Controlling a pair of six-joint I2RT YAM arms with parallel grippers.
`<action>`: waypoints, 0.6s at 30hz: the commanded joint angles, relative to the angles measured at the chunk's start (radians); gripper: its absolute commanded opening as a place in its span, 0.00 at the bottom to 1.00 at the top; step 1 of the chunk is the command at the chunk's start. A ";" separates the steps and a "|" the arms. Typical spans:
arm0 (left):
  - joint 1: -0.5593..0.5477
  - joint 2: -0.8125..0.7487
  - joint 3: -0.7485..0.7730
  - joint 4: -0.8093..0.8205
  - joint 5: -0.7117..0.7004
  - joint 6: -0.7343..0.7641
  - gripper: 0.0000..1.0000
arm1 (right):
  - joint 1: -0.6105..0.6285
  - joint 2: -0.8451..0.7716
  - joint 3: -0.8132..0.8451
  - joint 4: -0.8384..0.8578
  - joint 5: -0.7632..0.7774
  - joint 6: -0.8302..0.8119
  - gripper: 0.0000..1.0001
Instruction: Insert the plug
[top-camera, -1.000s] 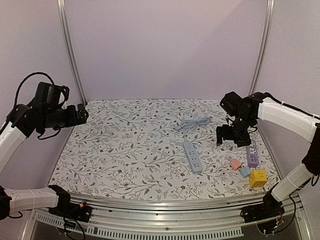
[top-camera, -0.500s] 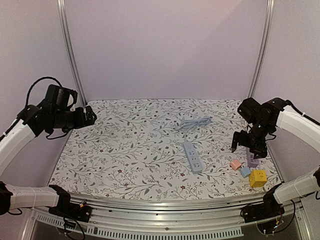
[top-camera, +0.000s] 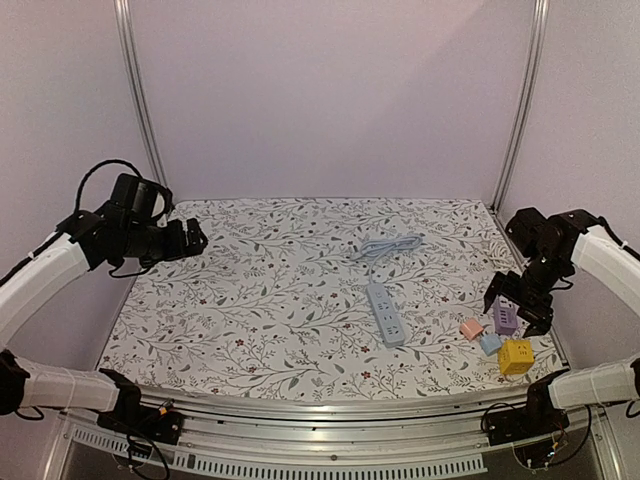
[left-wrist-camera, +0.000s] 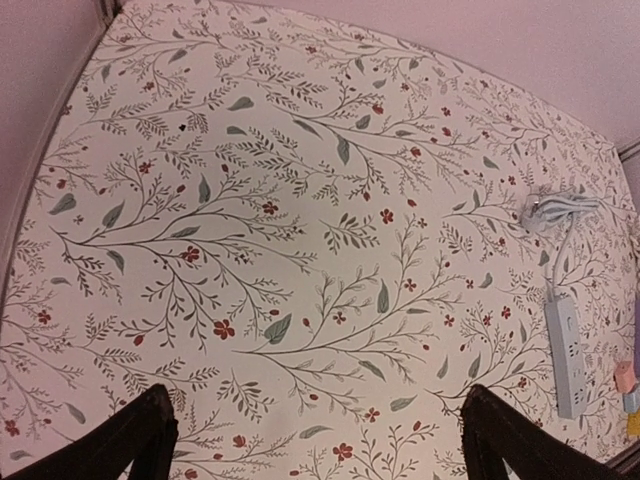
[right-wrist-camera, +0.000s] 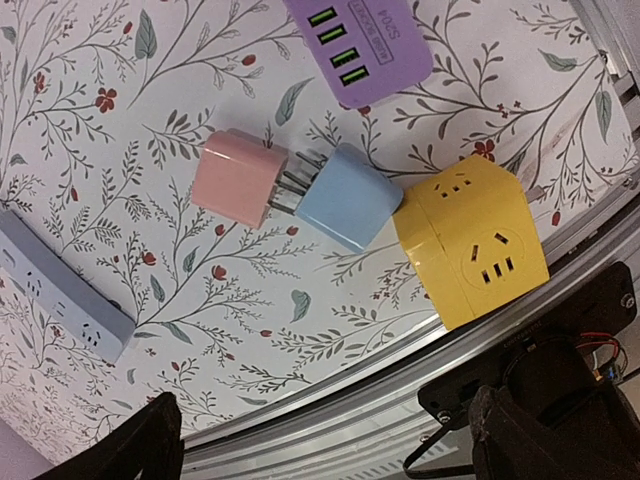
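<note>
A grey-blue power strip (top-camera: 385, 313) lies at mid-table, its coiled cable (top-camera: 385, 245) behind it. A pink plug (top-camera: 471, 328) and a blue plug (top-camera: 490, 343) lie prong to prong at the right front, beside a yellow socket cube (top-camera: 516, 356) and a purple USB strip (top-camera: 505, 315). My right gripper (top-camera: 520, 308) hangs open and empty above this cluster. Its wrist view shows the pink plug (right-wrist-camera: 238, 177), blue plug (right-wrist-camera: 350, 195), yellow cube (right-wrist-camera: 470, 240), purple strip (right-wrist-camera: 360, 45) and the power strip's end (right-wrist-camera: 60, 300). My left gripper (top-camera: 195, 240) is open and empty over the far left.
The left wrist view shows the floral cloth (left-wrist-camera: 280, 200) with the power strip (left-wrist-camera: 566, 355) and cable (left-wrist-camera: 560, 212) at its right edge. The metal front rail (right-wrist-camera: 400, 390) runs just below the plugs. Frame posts stand at the back corners.
My right arm has swung right and toward the front edge, from beside the power strip to above the plug cluster. My left gripper has moved a little right over the table.
</note>
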 joint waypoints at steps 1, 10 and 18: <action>-0.009 0.041 -0.013 0.043 0.013 0.052 0.99 | -0.038 -0.019 -0.055 -0.052 -0.041 0.019 0.99; -0.009 0.099 0.018 0.049 0.025 0.119 0.99 | -0.147 0.016 -0.109 -0.036 0.003 0.056 0.99; -0.008 0.101 0.017 0.048 0.034 0.128 0.99 | -0.204 0.042 -0.173 -0.001 -0.110 0.287 0.99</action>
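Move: The yellow adapter sits roughly 3 cm back and 5 cm to the right of the open right hand, about 11 cm below it. Low down too, the blue plug lies 1 cm ahead and 2 cm right of the hand, the pink plug 5 cm ahead and 2 cm left, and the purple strip's middle 10 cm ahead and 7 cm right. From the left hand, the yellow adapter is some 60 cm right, 14 cm back and 19 cm down. Towards the yellow adapter, the empty right hand sinks about 4 cm while going some 3 cm to the right and nearly as far back. It turns about 20 degrees clockwise and its downward fingers tip slightly back towards the base, staying wide open and touching nothing. The empty left hand eases down and a little forward. ##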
